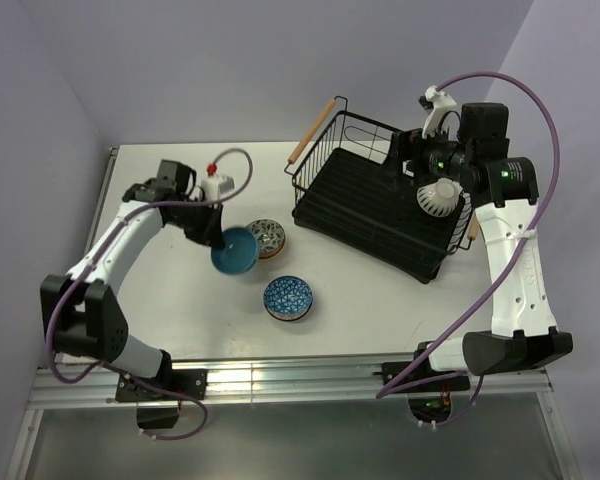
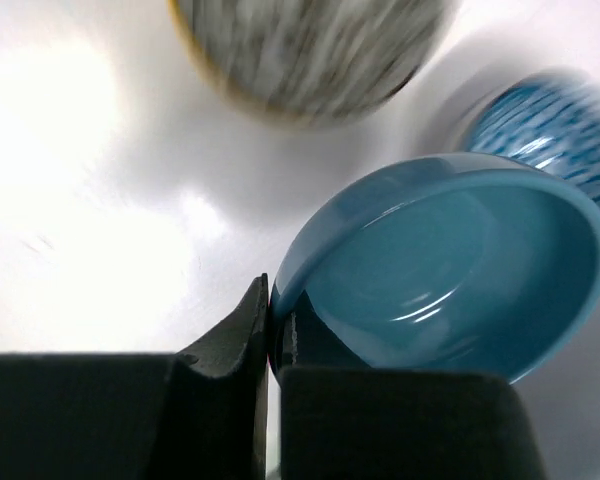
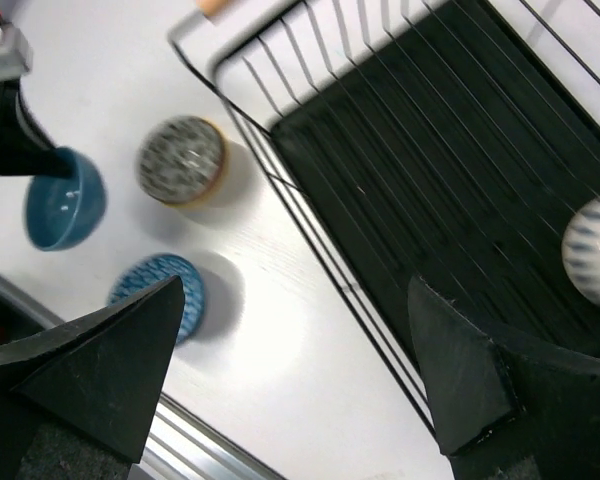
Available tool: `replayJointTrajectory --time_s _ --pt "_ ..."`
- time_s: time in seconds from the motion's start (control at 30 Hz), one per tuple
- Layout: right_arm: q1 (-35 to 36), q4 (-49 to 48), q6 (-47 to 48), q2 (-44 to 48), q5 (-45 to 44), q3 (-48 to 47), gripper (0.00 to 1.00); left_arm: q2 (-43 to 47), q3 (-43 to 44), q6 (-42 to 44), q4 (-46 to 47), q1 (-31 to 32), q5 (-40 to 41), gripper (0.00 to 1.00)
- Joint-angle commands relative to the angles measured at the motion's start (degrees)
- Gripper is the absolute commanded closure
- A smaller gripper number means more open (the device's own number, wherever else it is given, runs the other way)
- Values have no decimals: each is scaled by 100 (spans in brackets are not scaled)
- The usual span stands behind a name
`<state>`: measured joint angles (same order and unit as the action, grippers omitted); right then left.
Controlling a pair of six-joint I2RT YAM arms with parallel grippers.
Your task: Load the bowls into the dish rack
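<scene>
My left gripper (image 1: 216, 238) is shut on the rim of a plain blue bowl (image 1: 236, 250), which hangs tilted just above the table; in the left wrist view the gripper (image 2: 272, 322) pinches the rim of this bowl (image 2: 450, 270). A grey patterned bowl (image 1: 271, 238) sits right beside it, and a blue patterned bowl (image 1: 288, 297) sits nearer the front. The black wire dish rack (image 1: 365, 205) stands at the back right and holds a white ribbed bowl (image 1: 440, 197). My right gripper (image 3: 295, 370) is open and empty, high over the rack.
The rack's wooden handles (image 1: 311, 130) stick out at its far-left and near-right ends. The right arm's purple cable (image 1: 550, 130) arcs over the rack's right side. Walls close off the table at the back and left. The right wrist view shows the table's front edge (image 3: 190, 440).
</scene>
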<state>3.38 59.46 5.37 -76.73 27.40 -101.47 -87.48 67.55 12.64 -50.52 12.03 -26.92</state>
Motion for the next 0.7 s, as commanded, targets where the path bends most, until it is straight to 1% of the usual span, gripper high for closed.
replayJointTrajectory --time_s 0.0,0.03,0.07,0.1,0.17,0.2,0.23,0.3,0.33,0.37,0.4,0.43,0.47,0.53,0.57,0.63,0.67 --pt "-30 -1057 -797 97 959 39 2 705 1110 -498 85 -25 -1024 100" --pt "-21 -1233 -931 184 1091 83 2 741 1268 -665 173 -25 -1157 100" --pt "-21 -1461 -1080 254 1258 162 2 759 1513 -1067 287 -25 -1271 100" --pt "-21 -1916 -1403 333 1346 328 2 768 1603 -1210 610 -25 -1429 100" --pt "-21 -2218 -1695 430 1540 365 2 768 1866 -1946 981 -25 -1544 100" --pt "-13 -2428 -1984 431 1758 330 2 759 1945 -2133 1192 -25 -1614 100" --pt "-12 -2535 -2135 431 1839 338 2 759 2016 -2291 1629 -25 -1693 100" --pt "-12 -2991 -2653 501 2101 443 2 768 2078 -2871 2123 -25 -1860 100" --pt "-4 -3184 -2837 536 2173 505 2 768 2052 -3090 2691 -25 -2009 100" --pt "14 -3517 -3196 597 2217 636 2 768 1965 -3510 2949 -25 -2080 100" --pt "31 -3642 -3339 598 2261 672 2 776 1894 -3732 3256 -25 -2142 100" --pt "92 -3730 -3462 606 2296 699 2 785 1815 -3943 3746 -25 -2221 100" --pt "145 -3810 -3655 589 2288 725 2 811 1675 -4328 4012 -25 -2317 100" --pt "259 -3880 -3814 589 2200 760 2 847 1490 -4743 4549 -25 -2405 100" --pt "373 -4037 -4032 606 2174 873 2 864 1315 -5128 5099 -25 -2415 100" --pt "505 -4170 -4218 641 2051 988 2 882 1165 -5464 5612 -8 -2406 100" --pt "680 -4266 -4332 650 1998 1067 2 882 1077 -5709 5876 18 -2397 100"
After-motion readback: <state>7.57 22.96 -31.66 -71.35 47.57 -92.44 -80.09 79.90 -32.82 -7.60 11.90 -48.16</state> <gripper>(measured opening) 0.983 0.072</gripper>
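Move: The teal bowl, already lifted by its rim in the left fingers, lies about 27 cm to the right hand's left, 5 cm nearer the base and 25 cm below it. From the left hand, the open right gripper is some 30 cm to the right, 4 cm farther out and 25 cm higher. The floral bowl stands about 6 cm ahead and 8 cm right of the left hand, the blue patterned bowl 6 cm back and 12 cm right, both 9 cm lower; the dish rack's middle is 16 cm ahead, 32 cm right and 7 cm lower. The teal bowl, its rim still pinched in the shut left fingers, is swept mostly up, about 26 cm, and also right and forward towards the right gripper, while the left wrist swings some 50 degrees until its fingers point right, nearly level. The right hand comes to meet the bowl, rising and going left about 10 cm each above the rack, levelling its wide-open fingers towards it. ##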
